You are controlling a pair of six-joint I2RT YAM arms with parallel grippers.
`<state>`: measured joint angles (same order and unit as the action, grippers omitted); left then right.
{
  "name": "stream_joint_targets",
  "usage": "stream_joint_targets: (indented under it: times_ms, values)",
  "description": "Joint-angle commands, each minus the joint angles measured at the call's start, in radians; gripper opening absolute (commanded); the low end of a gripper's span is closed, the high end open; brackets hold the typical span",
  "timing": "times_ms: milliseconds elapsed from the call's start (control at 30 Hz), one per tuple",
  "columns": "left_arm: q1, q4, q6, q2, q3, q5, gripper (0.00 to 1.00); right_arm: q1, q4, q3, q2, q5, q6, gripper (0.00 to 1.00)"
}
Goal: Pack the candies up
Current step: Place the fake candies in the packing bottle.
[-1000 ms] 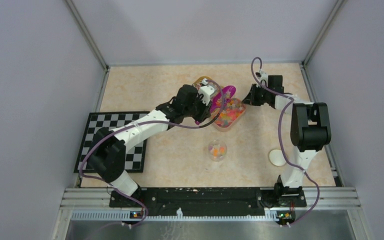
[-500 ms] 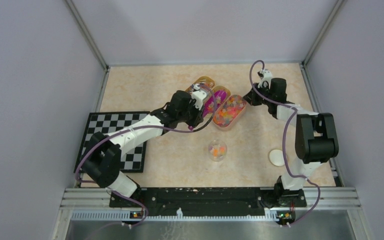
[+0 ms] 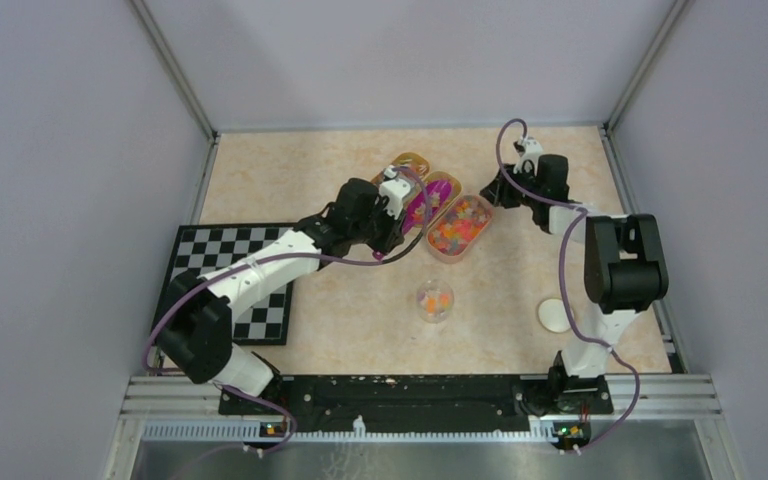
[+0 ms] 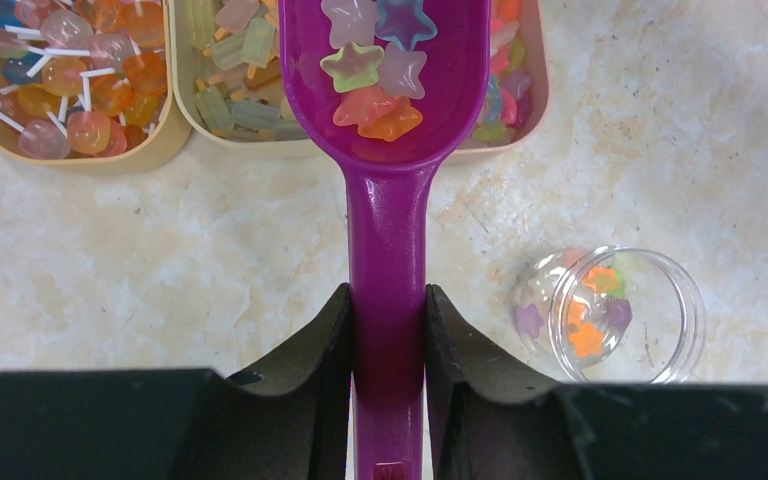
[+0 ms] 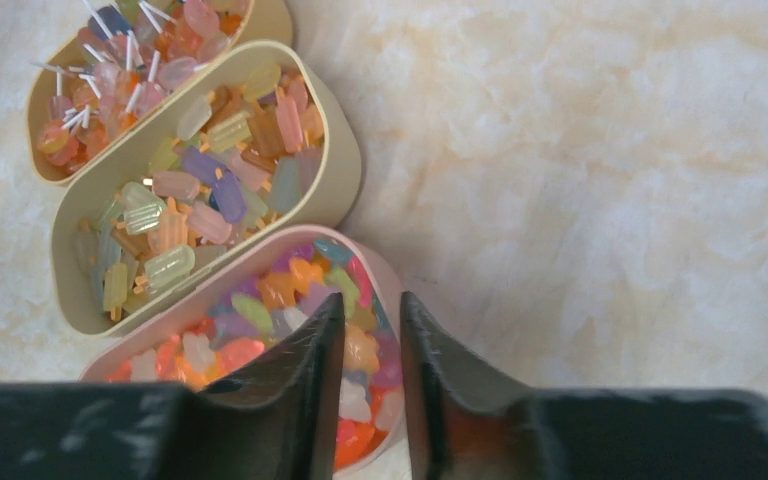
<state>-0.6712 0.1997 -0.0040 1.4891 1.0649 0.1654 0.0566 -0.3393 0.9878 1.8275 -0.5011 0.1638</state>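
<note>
My left gripper point(image 4: 387, 296) is shut on the handle of a purple scoop point(image 4: 388, 150). Its bowl carries several star candies point(image 4: 375, 70) and hangs over the row of trays. From above the scoop point(image 3: 421, 206) sits over the middle tray, beside the pink tray point(image 3: 482, 206) heaped with candies point(image 3: 457, 226). My right gripper point(image 5: 372, 306) stands at the far end of the pink tray point(image 5: 382, 276), jaws slightly apart astride its rim, with candies point(image 5: 260, 292) showing in the gap. A clear round jar point(image 4: 615, 316) holding a few stars stands near the front point(image 3: 434, 301).
Two beige trays lie left of the pink one: one with lollipops point(image 4: 60, 90), one with ice-lolly shapes point(image 5: 200, 190). A checkerboard mat point(image 3: 260, 300) lies at the left. A white disc point(image 3: 554, 315) rests near the right arm's base. Metal frame posts border the table.
The left gripper has drawn the loaded scoop back and left a little. The right gripper's jaws have parted at the tray's far end, and the tray now lies flat.
</note>
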Motion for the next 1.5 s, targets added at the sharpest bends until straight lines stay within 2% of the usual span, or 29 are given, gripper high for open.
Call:
stream_joint_targets:
  times_ms: [0,167,267,333,467,567,867,1233,1467]
  values:
    - [0.001,0.048,0.024,-0.078,0.062,0.02,0.0,0.002,-0.002,0.088,-0.037,-0.005,0.023,0.43]
    - [0.0,0.119,0.017,-0.141,0.064,0.061,0.0,0.002,0.068,0.099,-0.1,0.015,0.063,0.59]
    - [-0.005,0.209,0.006,-0.16,0.094,0.101,0.0,0.0,0.123,0.1,-0.163,0.022,0.086,0.78]
    - [-0.008,0.285,-0.037,-0.173,0.115,0.107,0.0,0.002,0.163,0.094,-0.208,0.032,0.098,0.83]
    - [-0.02,0.405,-0.073,-0.196,0.128,0.152,0.0,0.007,0.246,0.085,-0.296,0.054,0.136,0.84]
    - [-0.059,0.497,-0.085,-0.207,0.145,0.122,0.0,0.011,0.301,0.078,-0.357,0.05,0.145,0.84]
    - [-0.216,0.667,-0.128,-0.216,0.165,0.068,0.0,0.014,0.3,0.023,-0.503,0.087,0.159,0.84]
    - [-0.237,0.82,-0.122,-0.145,0.228,0.049,0.0,0.012,0.295,-0.046,-0.616,0.138,0.168,0.84]
    - [-0.238,0.889,-0.105,-0.098,0.287,0.048,0.0,0.012,0.305,-0.057,-0.63,0.14,0.151,0.85]
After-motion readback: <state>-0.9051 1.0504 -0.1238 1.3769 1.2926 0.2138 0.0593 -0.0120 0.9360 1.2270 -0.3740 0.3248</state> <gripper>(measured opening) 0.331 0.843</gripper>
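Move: The left hand holds the purple spoon with candies in its bowl. The packing bottle lies about 9 cm back and 12 cm to its right, some 10 cm lower; the pink box is 13 cm ahead and 20 cm right, the middle box 22 cm ahead and 11 cm right. From the right hand, the pink box's middle is about 7 cm back and 8 cm left, the middle box 3 cm ahead and 17 cm left, both slightly lower. Back towards its base by some 17 cm, drifting slightly left, the left hand carries the loaded spoon from over the boxes past the bottle's left side, rising first and then sinking partway. Its fingers keep hold of the handle and tip further down, bringing the bowl clockwise to the bottle. The right hand opens wide and rises about 16 cm away from the pink box's far right corner, also drawing back. ##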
